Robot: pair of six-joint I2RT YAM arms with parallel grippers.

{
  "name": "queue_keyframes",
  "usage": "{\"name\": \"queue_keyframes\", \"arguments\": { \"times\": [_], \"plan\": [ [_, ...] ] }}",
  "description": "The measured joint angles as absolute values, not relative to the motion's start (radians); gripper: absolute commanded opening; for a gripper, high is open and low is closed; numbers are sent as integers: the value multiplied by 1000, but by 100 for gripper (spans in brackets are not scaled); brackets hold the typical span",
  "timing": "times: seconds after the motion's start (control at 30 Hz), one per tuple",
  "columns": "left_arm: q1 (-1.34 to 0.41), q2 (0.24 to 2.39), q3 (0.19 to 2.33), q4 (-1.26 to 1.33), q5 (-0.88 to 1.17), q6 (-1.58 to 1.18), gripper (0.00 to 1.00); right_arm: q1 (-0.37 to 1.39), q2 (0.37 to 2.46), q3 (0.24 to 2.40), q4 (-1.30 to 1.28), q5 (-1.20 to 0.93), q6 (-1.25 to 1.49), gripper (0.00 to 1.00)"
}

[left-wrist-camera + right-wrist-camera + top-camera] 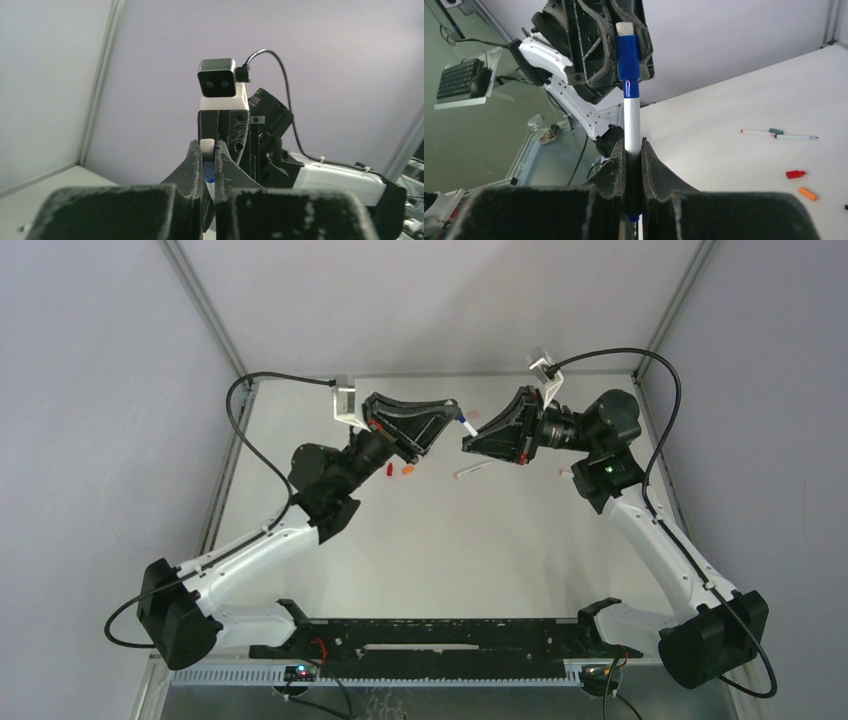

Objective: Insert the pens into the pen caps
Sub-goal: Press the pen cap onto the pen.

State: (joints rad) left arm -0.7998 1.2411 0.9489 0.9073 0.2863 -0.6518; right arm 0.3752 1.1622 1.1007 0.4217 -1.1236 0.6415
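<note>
Above the table, a white-barrelled pen (632, 125) runs from my right gripper (632, 150) up into a blue pen cap (627, 57). The right gripper is shut on the barrel. My left gripper (209, 152) is shut on the blue cap (210, 174), whose white end sticks out past the fingertips. A narrower blue neck shows between cap and barrel. In the top view the left gripper (457, 412) and right gripper (467, 445) meet tip to tip over the far middle of the table, with the pen (466, 427) between them.
On the table lie a red cap (795, 174), an orange cap (807, 193), and two thin pens (756, 132) (796, 136) end to end with a green cap (776, 131) between them. Another white pen (472, 471) lies below the grippers.
</note>
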Motion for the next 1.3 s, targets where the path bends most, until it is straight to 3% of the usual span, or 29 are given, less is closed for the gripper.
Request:
{"name": "queue_keyframes", "arguments": {
  "times": [0.23, 0.43, 0.8, 1.03, 1.3],
  "plan": [
    [-805, 1213, 976, 766, 251, -574, 1, 360, 1175, 1118, 368, -1122, 602, 0],
    [-804, 1177, 923, 778, 249, -622, 8, 364, 1171, 1092, 356, -1160, 592, 0],
    [-780, 1162, 805, 758, 330, -797, 44, 369, 1137, 993, 367, -1071, 578, 0],
    [-749, 1136, 706, 761, 344, -882, 72, 361, 1120, 950, 379, -1022, 574, 0],
    [-747, 1094, 667, 873, 346, -879, 75, 360, 1110, 908, 379, -1018, 570, 0]
  ]
}}
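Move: The blue pen cap, already on the pen, sits in the left fingertips, about 1 cm right of that hand's point. From the right hand, which grips the pen, it is some 4 cm left and 6 cm up, level fore-and-aft. Table things lie far below the left hand, about 45 cm: a marker 20 cm ahead, 5 cm right; the orange cap 20 cm ahead, 10 cm left. Left hand sinks about 8 cm, opening wide and releasing the cap; right hand lowers the gripped pen 6 cm. ##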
